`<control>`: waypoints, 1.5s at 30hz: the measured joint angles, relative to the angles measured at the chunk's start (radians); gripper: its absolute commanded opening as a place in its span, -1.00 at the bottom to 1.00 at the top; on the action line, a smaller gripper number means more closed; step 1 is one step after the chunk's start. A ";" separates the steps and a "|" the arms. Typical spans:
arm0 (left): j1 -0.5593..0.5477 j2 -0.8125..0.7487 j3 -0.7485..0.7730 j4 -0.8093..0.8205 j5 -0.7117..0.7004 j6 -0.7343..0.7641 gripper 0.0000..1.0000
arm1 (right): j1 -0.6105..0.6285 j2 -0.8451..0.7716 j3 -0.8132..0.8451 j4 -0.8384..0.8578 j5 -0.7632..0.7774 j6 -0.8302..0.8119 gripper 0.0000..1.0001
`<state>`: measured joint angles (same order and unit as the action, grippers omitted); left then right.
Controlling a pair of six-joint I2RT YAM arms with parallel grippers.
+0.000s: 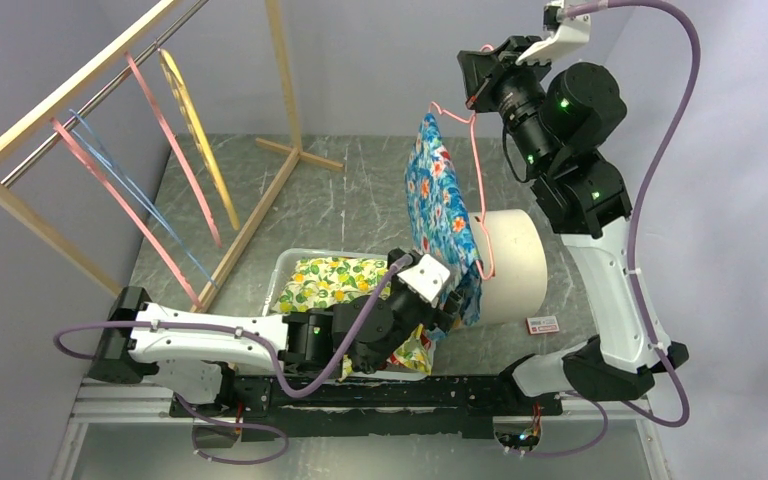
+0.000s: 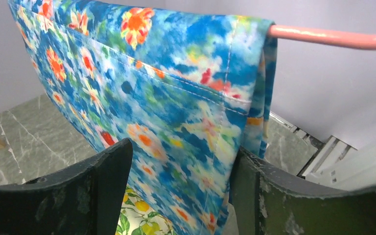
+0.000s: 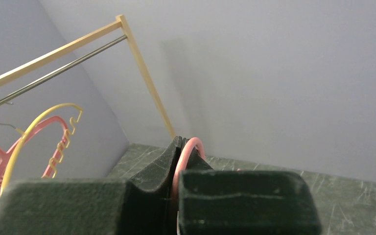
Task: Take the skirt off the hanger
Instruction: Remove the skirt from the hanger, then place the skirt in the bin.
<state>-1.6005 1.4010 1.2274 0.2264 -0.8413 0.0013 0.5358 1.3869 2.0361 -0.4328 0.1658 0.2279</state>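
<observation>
A blue floral skirt [image 1: 440, 200] hangs draped over a pink hanger [image 1: 478, 170], held up above the table's middle. My right gripper [image 1: 473, 98] is high up, shut on the hanger's hook [image 3: 188, 147], which pokes out between its pads. My left gripper [image 1: 450, 298] is at the skirt's lower end. In the left wrist view the skirt [image 2: 152, 73] hangs down between the two spread fingers of the left gripper [image 2: 183, 147], its edge against the right finger [image 2: 254, 186]. The pink hanger bar [image 2: 333, 36] sticks out at the top right.
A white bin [image 1: 285, 262] holding a lemon-print cloth [image 1: 335, 280] sits under the left arm. A cream cylinder [image 1: 515, 265] lies right of the skirt, with a small card [image 1: 542, 324] near it. A wooden rack [image 1: 110, 80] with pink and yellow hangers [image 1: 200, 130] stands at back left.
</observation>
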 measured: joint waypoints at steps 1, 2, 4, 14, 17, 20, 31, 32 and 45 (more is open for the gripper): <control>0.000 0.010 0.008 0.010 -0.011 0.008 0.45 | 0.000 -0.007 -0.006 0.001 -0.002 0.002 -1.00; 0.000 0.016 0.012 0.015 -0.015 0.012 0.45 | 0.000 -0.011 -0.010 0.001 -0.004 0.003 -1.00; 0.008 0.034 0.029 0.017 -0.027 0.015 0.34 | 0.000 -0.019 -0.012 0.001 -0.012 0.009 -1.00; 0.055 0.058 0.076 0.021 -0.061 0.080 -0.86 | 0.000 -0.104 -0.127 0.034 -0.031 0.024 -1.00; 0.054 0.044 0.103 0.036 -0.082 0.161 -0.86 | 0.000 -0.176 -0.272 0.102 -0.060 0.031 -1.00; 0.054 -0.006 0.108 0.080 -0.103 0.270 -0.86 | 0.000 -0.264 -0.465 0.167 -0.106 0.046 -1.00; 0.054 -0.194 0.409 0.072 -0.089 0.511 -0.86 | 0.000 -0.305 -0.683 0.202 -0.122 0.070 -1.00; 0.054 -0.200 0.454 0.056 -0.084 0.524 -0.86 | 0.000 -0.305 -0.686 0.198 -0.116 0.069 -1.00; 0.054 -0.320 0.404 -0.138 -0.078 0.487 -0.86 | 0.000 -0.387 -0.674 0.173 -0.008 0.019 -1.00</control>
<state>-1.5463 1.0809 1.6318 0.0887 -0.9192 0.4881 0.5358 1.0000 1.3617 -0.2596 0.1574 0.2470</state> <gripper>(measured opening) 0.081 0.008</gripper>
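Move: From my open left hand, the skirt's middle lies about 14 cm ahead, 2 cm left and 4 cm above, its near edge between the fingers. The hanger's middle is some 15 cm ahead, level sideways, 12 cm above; the white drum 13 cm ahead, 15 cm right, 22 cm below; the basket 3 cm ahead, 22 cm left, 30 cm below. From my right hand, gripping the hanger, the skirt is about 9 cm back, 3 cm left, 18 cm below. I ease my left hand about 3 cm forward and pinch the skirt's near edge, then swing it up some 28 cm and left about 20, wrist tipping up some 15 degrees, and sink a little at the end. My right hand keeps hold of the hanger, draws back slightly and drops about 14 cm beneath the rising skirt, then rises a little. ##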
